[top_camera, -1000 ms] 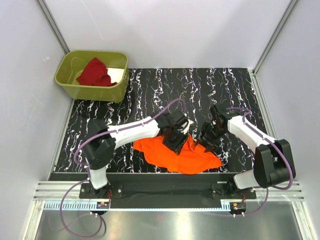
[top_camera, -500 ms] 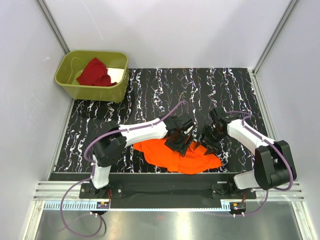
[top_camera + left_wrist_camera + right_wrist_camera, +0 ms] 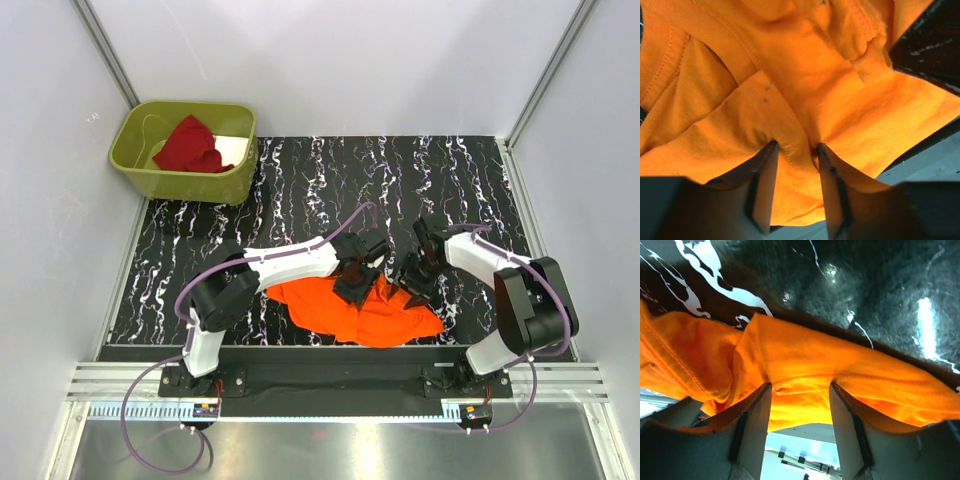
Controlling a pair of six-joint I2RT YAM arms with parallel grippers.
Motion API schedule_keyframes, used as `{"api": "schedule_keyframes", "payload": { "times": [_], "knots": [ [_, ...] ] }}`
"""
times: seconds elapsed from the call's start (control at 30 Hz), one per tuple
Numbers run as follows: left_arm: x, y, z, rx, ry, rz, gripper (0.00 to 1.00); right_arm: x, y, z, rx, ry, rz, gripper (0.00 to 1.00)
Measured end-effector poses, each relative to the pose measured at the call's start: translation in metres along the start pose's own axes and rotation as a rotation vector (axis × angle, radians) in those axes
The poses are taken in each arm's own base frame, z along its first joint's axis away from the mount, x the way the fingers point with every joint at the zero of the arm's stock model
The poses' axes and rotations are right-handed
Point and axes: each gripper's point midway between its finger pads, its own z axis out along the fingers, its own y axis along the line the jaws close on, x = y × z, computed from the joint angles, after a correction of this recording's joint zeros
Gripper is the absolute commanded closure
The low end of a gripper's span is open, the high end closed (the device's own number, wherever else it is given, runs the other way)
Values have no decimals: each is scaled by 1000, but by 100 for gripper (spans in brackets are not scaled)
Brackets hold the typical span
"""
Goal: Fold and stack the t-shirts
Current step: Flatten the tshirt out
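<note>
The bright orange t-shirt (image 3: 330,308) lies crumpled on the black marbled mat, near its front edge between the two arms. My left gripper (image 3: 352,285) is down on the shirt's upper middle. In its wrist view the left gripper (image 3: 796,147) is open, and a raised ridge of orange cloth (image 3: 805,90) with a seam sits between the jaws. My right gripper (image 3: 410,283) is at the shirt's right upper edge. There the right gripper (image 3: 800,386) is open astride the hemmed edge of the orange cloth (image 3: 805,360). The dark red t-shirt (image 3: 190,145) lies bunched in the bin.
An olive-green plastic bin (image 3: 190,183) stands on the mat's back left corner. The black marbled mat (image 3: 400,180) stretches behind the arms. White walls and metal posts close in the cell on three sides.
My left jaws have narrowed around the cloth ridge after standing wider. The right gripper has come down onto the shirt's edge, its jaws slightly narrower. The shirt has barely moved.
</note>
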Motion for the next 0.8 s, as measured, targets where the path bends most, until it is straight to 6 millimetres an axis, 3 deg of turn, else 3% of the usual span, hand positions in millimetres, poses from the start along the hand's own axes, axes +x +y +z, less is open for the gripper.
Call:
{"api": "schedule_keyframes", "payload": {
  "times": [0.13, 0.27, 0.3, 0.37, 0.4, 0.5, 0.6, 0.8],
  "knots": [
    [0, 0, 0, -3, 0, -2, 79, -4, 3, 2, 2, 2, -8, 47],
    [0, 1, 0, -4, 1, -5, 94, -8, 5, 5, 3, 2, -18, 60],
    [0, 1, -1, -7, 1, -3, 99, -8, 5, 5, 3, 3, -22, 68],
    [-2, 2, -3, -17, -2, 1, 100, -9, 5, 6, 6, 4, -28, 79],
    [-2, 4, -4, -24, -3, 2, 100, -9, 5, 6, 7, 3, -34, 90],
    [-3, 9, -12, -53, -13, 18, 100, -10, 4, 4, 18, -1, -46, 100],
    [-5, 16, -34, -84, -46, 32, 100, -13, 5, -2, 27, -21, -59, 100],
    [-13, 30, -109, -85, -217, 18, 100, -20, 10, -39, 19, -133, -110, 100]
  ]
}}
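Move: My left fingers are already down around a fold of the t-shirt, about 1 cm below the hand point. My right fingers straddle the t-shirt's seam edge, some 1 cm ahead and 2 cm down. The shirt's right tip lies about 6 cm right and 7 cm back of my right hand, its left end roughly 20 cm left and 2 cm ahead of my left hand. The table's front edge runs some 11 cm back of both. I hold my left hand still while it shuts on the fold, then lift it about 10 cm, swinging left and slightly forward as its fingers tip forward some 15 degrees. My right hand first edges 1 cm forward and a touch lower, pinches the seam edge shut, then rises about 4 cm, easing forward and right, away from my left hand. ##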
